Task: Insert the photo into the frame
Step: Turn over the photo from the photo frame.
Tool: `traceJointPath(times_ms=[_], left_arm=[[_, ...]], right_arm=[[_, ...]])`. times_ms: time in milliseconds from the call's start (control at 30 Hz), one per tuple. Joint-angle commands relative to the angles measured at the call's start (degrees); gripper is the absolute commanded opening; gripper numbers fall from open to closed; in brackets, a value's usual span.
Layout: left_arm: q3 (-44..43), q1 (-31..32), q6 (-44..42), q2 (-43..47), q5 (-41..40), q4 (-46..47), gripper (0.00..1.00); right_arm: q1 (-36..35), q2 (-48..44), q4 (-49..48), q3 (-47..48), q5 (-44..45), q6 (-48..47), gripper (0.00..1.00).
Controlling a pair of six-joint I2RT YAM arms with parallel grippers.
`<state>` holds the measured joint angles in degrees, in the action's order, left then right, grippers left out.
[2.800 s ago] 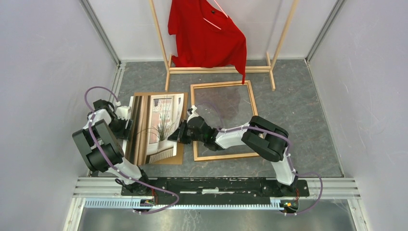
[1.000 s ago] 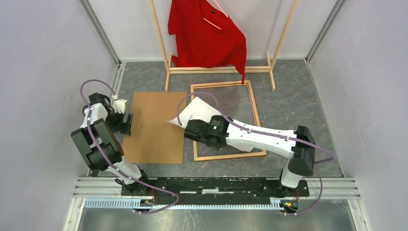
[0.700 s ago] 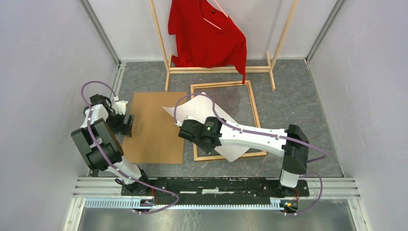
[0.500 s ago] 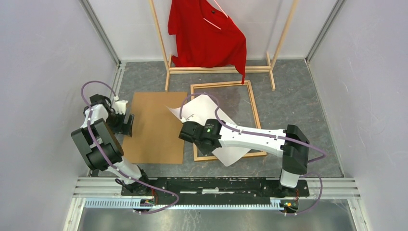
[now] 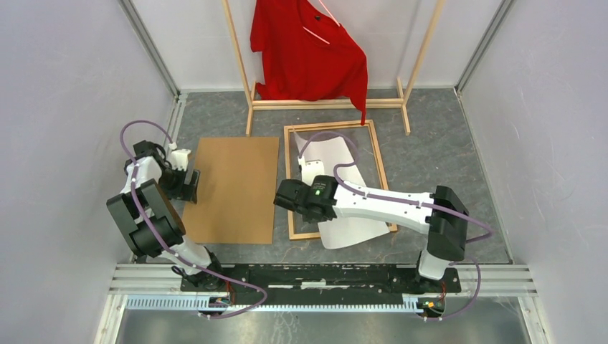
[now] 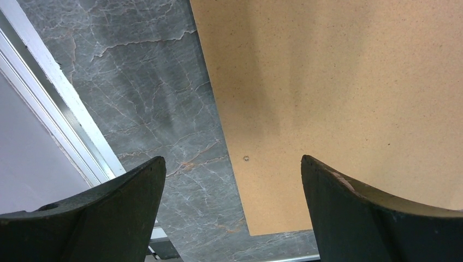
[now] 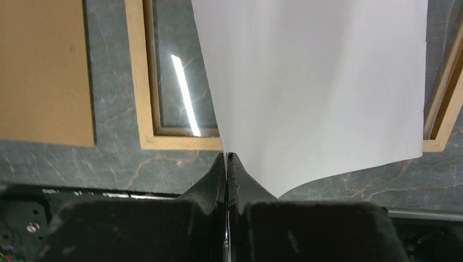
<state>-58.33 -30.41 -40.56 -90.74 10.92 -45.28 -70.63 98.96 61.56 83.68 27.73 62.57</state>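
Note:
The photo (image 5: 350, 228) (image 7: 316, 82) shows only its white back and curves over the frame (image 5: 378, 170) (image 7: 136, 71), running past the near rail. My right gripper (image 5: 294, 201) (image 7: 226, 155) is shut on the photo's near left edge, above the frame's near left corner. A clear sheet (image 7: 180, 82) glints inside the frame. My left gripper (image 5: 188, 185) (image 6: 232, 164) hangs open and empty over the left edge of the brown backing board (image 5: 229, 190) (image 6: 338, 82). The printed side is hidden.
A pale wooden clothes rack (image 5: 323, 104) with a red shirt (image 5: 308, 50) stands just behind the frame. Grey walls close in on both sides, and a metal rail (image 5: 323, 271) runs along the near edge.
My right gripper has swung the photo from a slant across the frame's left rail to nearly square over the frame. The left arm has not moved.

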Motion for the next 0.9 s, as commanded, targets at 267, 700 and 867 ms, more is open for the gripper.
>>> traceJointPath(times_ms=[267, 700, 867], left_arm=[[-0.1, -0.1, -0.6, 1.1, 0.9, 0.8, 1.00], [-0.3, -0.1, -0.6, 0.0, 0.8, 0.8, 1.00], [-0.1, -0.1, -0.5, -0.1, 0.9, 0.8, 1.00]], right_arm=[[4.7, 8.5, 4.8, 7.8, 11.8, 3.4, 0.00], [6.3, 11.9, 2.0, 8.8, 14.3, -1.4, 0.00], [6.4, 16.9, 3.5, 15.9, 13.5, -2.2, 0.00]])
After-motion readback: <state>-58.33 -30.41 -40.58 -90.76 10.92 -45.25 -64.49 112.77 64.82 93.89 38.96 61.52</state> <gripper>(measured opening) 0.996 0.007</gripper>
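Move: The right hand has the turned-over photo pinched by its left edge near the close end. The frame's middle lies about 15 cm ahead, 7 cm to the right and 12 cm down. The photo's own middle is some 10 cm ahead and 9 cm right, and the brown backing board is roughly 32 cm left and 11 cm ahead. From the idle left hand the frame is about 55 cm right and 5 cm ahead. Still pinching the photo's left edge, white back up, the right hand draws the sheet forward over the frame by about 7 cm, quickly at first and then slowing. It sinks some 2 cm as it goes, while the wrist rolls its right side up and turns slightly clockwise, squaring the sheet to the frame. ##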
